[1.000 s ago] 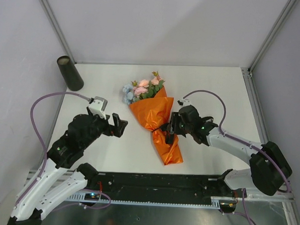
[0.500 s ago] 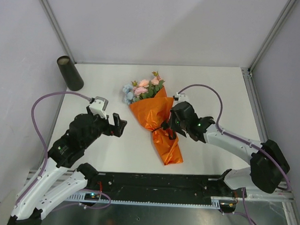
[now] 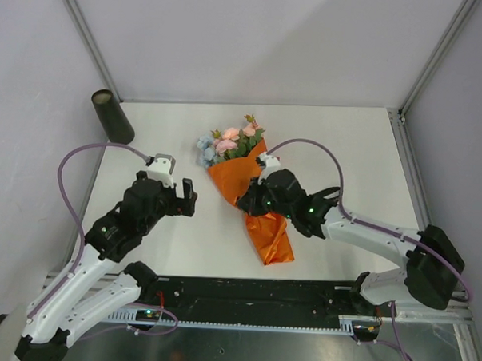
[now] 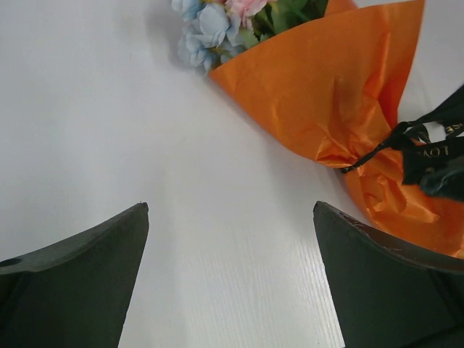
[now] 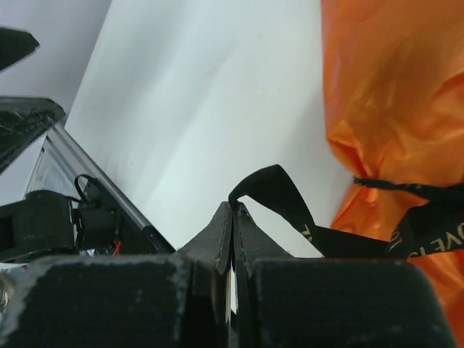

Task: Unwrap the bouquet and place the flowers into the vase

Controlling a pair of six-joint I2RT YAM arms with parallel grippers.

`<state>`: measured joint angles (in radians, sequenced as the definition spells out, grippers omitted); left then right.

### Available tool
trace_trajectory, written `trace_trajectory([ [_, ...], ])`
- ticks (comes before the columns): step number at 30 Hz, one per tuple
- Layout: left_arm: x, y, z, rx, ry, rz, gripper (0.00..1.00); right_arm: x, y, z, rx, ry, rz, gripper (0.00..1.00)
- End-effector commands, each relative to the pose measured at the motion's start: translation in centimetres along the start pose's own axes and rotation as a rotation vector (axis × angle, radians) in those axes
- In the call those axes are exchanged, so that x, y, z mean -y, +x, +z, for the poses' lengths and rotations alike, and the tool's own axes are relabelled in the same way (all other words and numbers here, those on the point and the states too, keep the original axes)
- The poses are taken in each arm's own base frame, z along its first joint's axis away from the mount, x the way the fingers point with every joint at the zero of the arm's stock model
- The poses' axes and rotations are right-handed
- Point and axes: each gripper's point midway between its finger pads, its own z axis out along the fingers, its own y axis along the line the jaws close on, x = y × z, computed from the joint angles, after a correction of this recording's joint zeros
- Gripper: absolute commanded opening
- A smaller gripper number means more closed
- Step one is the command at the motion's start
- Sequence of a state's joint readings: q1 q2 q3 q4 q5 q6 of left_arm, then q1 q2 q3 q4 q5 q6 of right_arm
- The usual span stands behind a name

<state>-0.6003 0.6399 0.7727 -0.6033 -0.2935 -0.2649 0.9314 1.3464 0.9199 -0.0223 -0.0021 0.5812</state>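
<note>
The bouquet (image 3: 240,174) lies flat mid-table, an orange paper cone with its pink and pale blue flowers (image 3: 227,142) pointing to the far side. A black ribbon (image 5: 290,199) ties its neck. My right gripper (image 3: 243,201) sits over that neck, shut on a loop of the ribbon (image 4: 406,138), which stretches from the knot to the jaw tips (image 5: 233,206). My left gripper (image 3: 188,197) hovers to the left of the bouquet, open with only bare table between its fingers (image 4: 232,217). The dark vase (image 3: 112,116) stands at the far left corner.
The white table (image 3: 346,153) is framed by grey walls and metal posts. A black rail (image 3: 252,297) with the arm bases runs along the near edge. Purple cables arc above both arms.
My right gripper closed on the ribbon and moved left across the bouquet's neck, drawing the ribbon with it. The left arm shifted slightly forward and stays open.
</note>
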Motion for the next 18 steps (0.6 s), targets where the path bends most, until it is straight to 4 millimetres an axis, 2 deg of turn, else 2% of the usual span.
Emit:
trace_trajectory([
  [1,-0.5,-1.2,-0.2,0.015,-0.047,-0.029,1.0,-1.2,1.6,1.6,-0.028,-0.035,0.079,0.0],
  [4,-0.4,-1.0,0.0,0.002,-0.046,-0.034,1.0,0.0,0.9,1.4,0.012,0.026,0.065,0.0],
  [8,0.6,-0.8,0.3,-0.021,-0.003,-0.065,1.0,0.3,-3.0,-1.1,0.137,0.054,0.019,0.0],
  [10,1.0,-1.0,0.4,-0.03,0.011,-0.075,1.0,-0.6,-4.3,-2.1,0.163,0.007,0.014,0.0],
  [15,0.4,-1.1,0.7,-0.035,-0.009,-0.085,1.0,-5.1,-5.5,-3.9,0.164,-0.209,0.072,0.0],
  [18,0.3,-0.9,0.7,-0.038,-0.01,-0.095,1.0,-6.3,-6.4,-4.5,0.193,-0.25,0.136,0.02],
])
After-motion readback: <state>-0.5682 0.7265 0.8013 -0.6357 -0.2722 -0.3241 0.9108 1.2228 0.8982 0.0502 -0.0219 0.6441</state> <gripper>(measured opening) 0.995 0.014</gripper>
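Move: My right hand already pinches the end of the black ribbon. The ribbon's tie around the bouquet's neck lies about 5 cm ahead of it, 4 cm to its right and 12 cm below. The orange wrap's wide part is some 16 cm ahead and 2 cm left; its tail end is about 8 cm back and 8 cm right. From my idle left hand the tie is roughly 7 cm ahead, 18 cm to the right and 15 cm down. Keeping the ribbon end pinched in shut fingertips, I dip my right hand about 3 cm, easing slightly back and left as I start, then pull it quickly up by some 8 cm, away from the tie, rolling its left side up about 10 degrees. My left hand, open and empty, only sinks a centimetre or so. ##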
